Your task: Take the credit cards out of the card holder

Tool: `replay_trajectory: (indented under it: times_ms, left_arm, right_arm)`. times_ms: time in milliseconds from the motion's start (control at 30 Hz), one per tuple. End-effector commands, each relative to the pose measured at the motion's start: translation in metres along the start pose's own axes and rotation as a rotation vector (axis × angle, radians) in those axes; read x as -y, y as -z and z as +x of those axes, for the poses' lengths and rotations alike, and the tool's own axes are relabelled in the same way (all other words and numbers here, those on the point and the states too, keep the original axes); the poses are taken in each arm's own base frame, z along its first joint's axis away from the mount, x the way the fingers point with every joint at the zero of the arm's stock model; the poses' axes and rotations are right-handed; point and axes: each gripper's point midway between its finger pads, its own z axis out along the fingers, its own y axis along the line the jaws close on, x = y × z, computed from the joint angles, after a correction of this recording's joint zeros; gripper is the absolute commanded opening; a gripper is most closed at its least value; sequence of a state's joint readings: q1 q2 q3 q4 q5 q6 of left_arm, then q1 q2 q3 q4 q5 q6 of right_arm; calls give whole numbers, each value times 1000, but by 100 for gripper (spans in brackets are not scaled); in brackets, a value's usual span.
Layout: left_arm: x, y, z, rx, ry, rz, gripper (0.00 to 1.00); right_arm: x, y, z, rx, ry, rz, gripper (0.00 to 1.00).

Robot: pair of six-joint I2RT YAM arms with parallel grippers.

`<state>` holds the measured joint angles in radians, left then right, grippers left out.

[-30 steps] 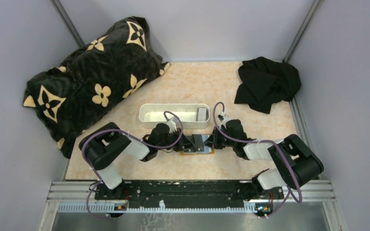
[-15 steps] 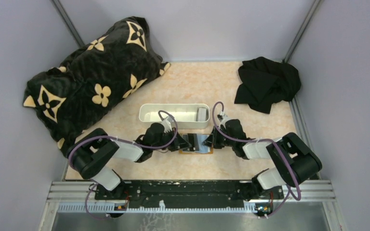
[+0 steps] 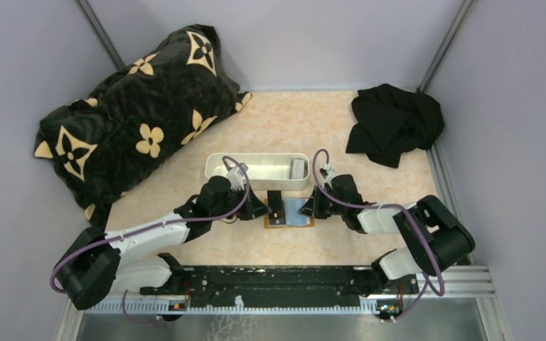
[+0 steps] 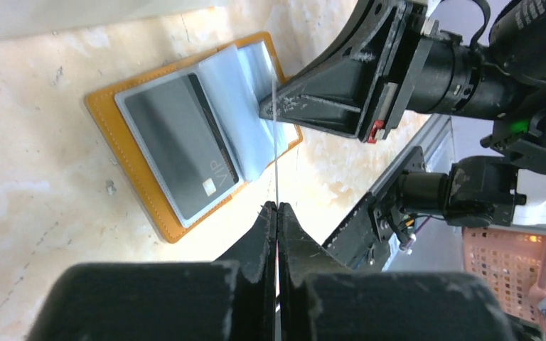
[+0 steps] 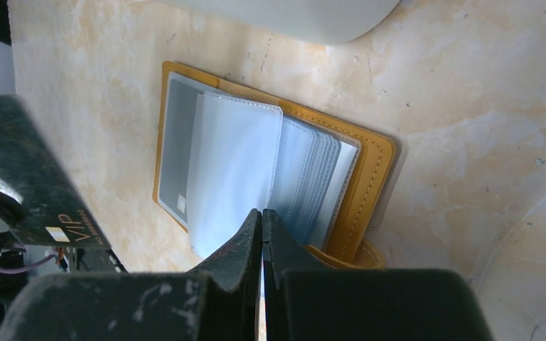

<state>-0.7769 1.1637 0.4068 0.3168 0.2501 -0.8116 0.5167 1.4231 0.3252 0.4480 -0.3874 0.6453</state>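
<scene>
The orange-tan card holder (image 3: 289, 223) (image 4: 138, 186) (image 5: 367, 185) lies open on the table just in front of the white tray. A grey credit card (image 4: 174, 145) (image 5: 173, 153) sits in its left panel, under clear sleeves (image 5: 234, 163). My left gripper (image 3: 264, 207) (image 4: 276, 206) is shut on a black credit card (image 3: 275, 200) (image 5: 46, 192). That card is clear of the holder, over its left edge, and shows edge-on in the left wrist view. My right gripper (image 3: 308, 208) (image 5: 261, 212) is shut, its tips pressed down on the sleeves at the holder's right half.
A long white tray (image 3: 213, 170) stands behind the holder, with a grey flat thing (image 3: 298, 169) in its right end. A black flower-patterned cushion (image 3: 135, 106) fills the back left. A black cloth (image 3: 394, 121) lies back right. The arms' rail (image 3: 277, 280) runs along the near edge.
My left arm has risen and drawn leftward, and the black card has come out of the holder in its jaws. The right gripper has stayed on the holder.
</scene>
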Motion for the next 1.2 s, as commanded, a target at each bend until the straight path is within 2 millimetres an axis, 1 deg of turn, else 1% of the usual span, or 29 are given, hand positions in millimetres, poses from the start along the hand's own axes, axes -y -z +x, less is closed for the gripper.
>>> replay_trajectory:
  times_ms: [0, 67, 100, 133, 167, 233, 300, 400, 500, 567, 633, 800, 900, 967, 1167]
  left_arm:
    - [0, -1, -14, -46, -83, -94, 0]
    - [6, -7, -27, -59, -117, -134, 0]
    - [10, -11, -38, -57, -134, -161, 0]
    - [21, -17, -57, -41, -155, -178, 0]
    - [20, -20, -63, -66, -166, -225, 0]
    - [27, -28, -81, -84, -169, -291, 0]
    - [35, -37, -99, -73, -186, -317, 0]
    - [35, -45, -112, -75, -187, -378, 0]
    - [27, -50, -115, -107, -187, -450, 0]
    - [23, -53, -114, -138, -179, -483, 0]
    - [21, -52, -116, -148, -178, -516, 0]
    - [18, -52, -129, -152, -201, -592, 0]
    - [15, -55, -132, -169, -206, -629, 0]
    - [15, -61, -132, -180, -205, -630, 0]
    - [3, -79, -125, -227, -202, -643, 0]
  right_arm:
    - [34, 6, 29, -115, 6, 149, 0]
    - [30, 9, 24, -110, 19, 153, 0]
    - [28, 11, 20, -103, 32, 156, 0]
    - [24, 14, 14, -90, 43, 155, 0]
    - [22, 16, 10, -83, 55, 158, 0]
    - [15, 22, 0, -65, 77, 164, 0]
    - [9, 29, -9, -44, 95, 166, 0]
    - [2, 38, -19, -5, 110, 165, 0]
    - [-2, 45, -25, 20, 119, 170, 0]
    - [-4, 47, -26, 27, 121, 170, 0]
    - [-5, 48, -28, 34, 123, 170, 0]
    - [-4, 47, -30, 44, 127, 171, 0]
    - [-6, 46, -27, 38, 125, 155, 0]
    - [-6, 47, -25, 37, 122, 147, 0]
    - [0, 49, -14, 27, 107, 150, 0]
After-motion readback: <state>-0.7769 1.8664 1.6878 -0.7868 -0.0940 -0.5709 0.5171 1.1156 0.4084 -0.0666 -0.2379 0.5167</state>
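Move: The left hand, already holding a card, has the stack of cards in the white tray about 16 cm ahead, 10 cm to its right and 7 cm lower. The tray's middle is some 15 cm ahead and 3 cm left of it; the open card holder is 8 cm right and 2 cm ahead, 9 cm below. From the right hand, the holder's middle lies 4 cm to the left, level ahead and barely lower, and the stack 12 cm ahead, 1 cm left. Keeping its pinch on the card, the left hand carries it forward some 14 cm and slightly right, rising about 9 cm over the tray's near wall, then sinking 4 cm towards the stack as the wrist turns the fingers steeply down, by about 35 degrees. The right hand, fingers shut, comes off the holder's clear sleeves and backs off right and up, then waits. ##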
